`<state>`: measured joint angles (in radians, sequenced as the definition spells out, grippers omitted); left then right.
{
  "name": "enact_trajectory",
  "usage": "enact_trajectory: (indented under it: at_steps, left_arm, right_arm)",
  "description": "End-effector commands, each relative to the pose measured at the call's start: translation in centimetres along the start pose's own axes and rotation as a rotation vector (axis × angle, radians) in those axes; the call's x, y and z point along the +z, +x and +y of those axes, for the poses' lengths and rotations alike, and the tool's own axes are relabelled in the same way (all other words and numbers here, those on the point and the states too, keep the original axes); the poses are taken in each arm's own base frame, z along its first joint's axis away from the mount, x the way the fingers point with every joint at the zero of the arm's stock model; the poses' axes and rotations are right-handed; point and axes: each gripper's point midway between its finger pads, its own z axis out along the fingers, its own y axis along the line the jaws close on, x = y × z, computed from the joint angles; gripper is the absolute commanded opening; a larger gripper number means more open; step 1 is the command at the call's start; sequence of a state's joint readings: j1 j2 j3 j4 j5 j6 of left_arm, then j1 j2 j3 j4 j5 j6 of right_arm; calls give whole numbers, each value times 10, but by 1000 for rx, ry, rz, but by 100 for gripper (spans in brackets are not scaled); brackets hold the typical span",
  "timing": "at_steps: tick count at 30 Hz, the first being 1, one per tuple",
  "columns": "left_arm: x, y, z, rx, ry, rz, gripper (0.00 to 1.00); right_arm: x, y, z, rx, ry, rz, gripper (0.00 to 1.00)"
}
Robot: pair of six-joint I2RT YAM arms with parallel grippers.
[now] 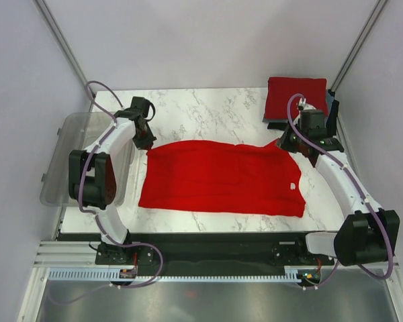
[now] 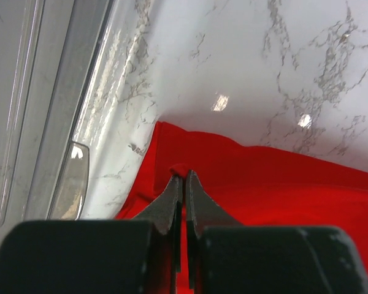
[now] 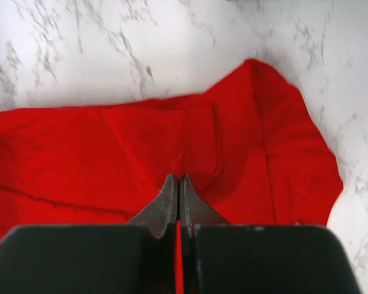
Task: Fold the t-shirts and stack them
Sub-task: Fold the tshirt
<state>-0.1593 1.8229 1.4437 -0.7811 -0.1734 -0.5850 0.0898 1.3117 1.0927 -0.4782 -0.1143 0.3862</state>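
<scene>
A bright red t-shirt [image 1: 221,178] lies spread across the middle of the marble table, a small white label [image 1: 293,186] near its right edge. My left gripper [image 1: 146,143] is shut on the shirt's far left corner; a pinch of red cloth [image 2: 179,168] sticks out between its tips. At the far right corner my right gripper [image 1: 287,142] is shut on the same shirt, red cloth [image 3: 180,164] bunched at its tips. A folded red t-shirt [image 1: 297,98] sits at the back right on a dark one [image 1: 275,121].
A clear grey plastic bin [image 1: 72,157] hangs off the table's left side, beside the left arm; its rim [image 2: 61,104] fills the left of the left wrist view. White walls close in the table on three sides.
</scene>
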Motion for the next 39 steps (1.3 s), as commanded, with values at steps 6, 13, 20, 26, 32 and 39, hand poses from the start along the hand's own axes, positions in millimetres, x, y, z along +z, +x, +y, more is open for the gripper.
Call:
enact_trajectory:
  at_steps: [6,13,20,26,32,39]
  left_arm:
    - [-15,-4,5,61,24,-70,2]
    - [-15,7,14,76,13,-64,2]
    - [-17,17,20,85,10,-64,2]
    - [-19,34,24,85,12,-48,2]
    - [-33,50,41,19,7,-86,9]
    - [-50,62,54,-50,33,-141,65]
  right_arm:
    - [-30,24,-8,25,0,-52,0]
    - [-49,43,-22,42,48,-57,0]
    - [-60,60,-29,85,64,-56,0]
    - [-71,77,-37,129,92,-54,0]
    - [-87,100,-54,259,158,-94,1]
    - [-91,101,-55,326,169,-112,63]
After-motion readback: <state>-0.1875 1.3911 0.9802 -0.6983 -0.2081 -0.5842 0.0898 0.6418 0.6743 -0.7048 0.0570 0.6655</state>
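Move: Both hands hold the red t-shirt's far layer. The left is headed for the shirt's near left corner, about 19 cm back, 3 cm left and 8 cm below, and the clear bin's middle lies level with it, some 22 cm to its left. From the right hand the near right corner is about 19 cm back, 9 cm right and 17 cm down, the white label 8 cm back and 6 cm right, and the folded stack 23 cm ahead, 9 cm right. Both hands, still pinching the lifted layer, draw it back over the rest of the shirt towards the near edge, the left about 10 cm at nearly constant height, the right about 14 cm while drifting a little right and sinking some 3 cm. Only at the very end do both sets of fingers spread to roughly half open and let go of the cloth, still short of the near edge, with the right wrist turning nearly 20 degrees clockwise, mostly late on. ##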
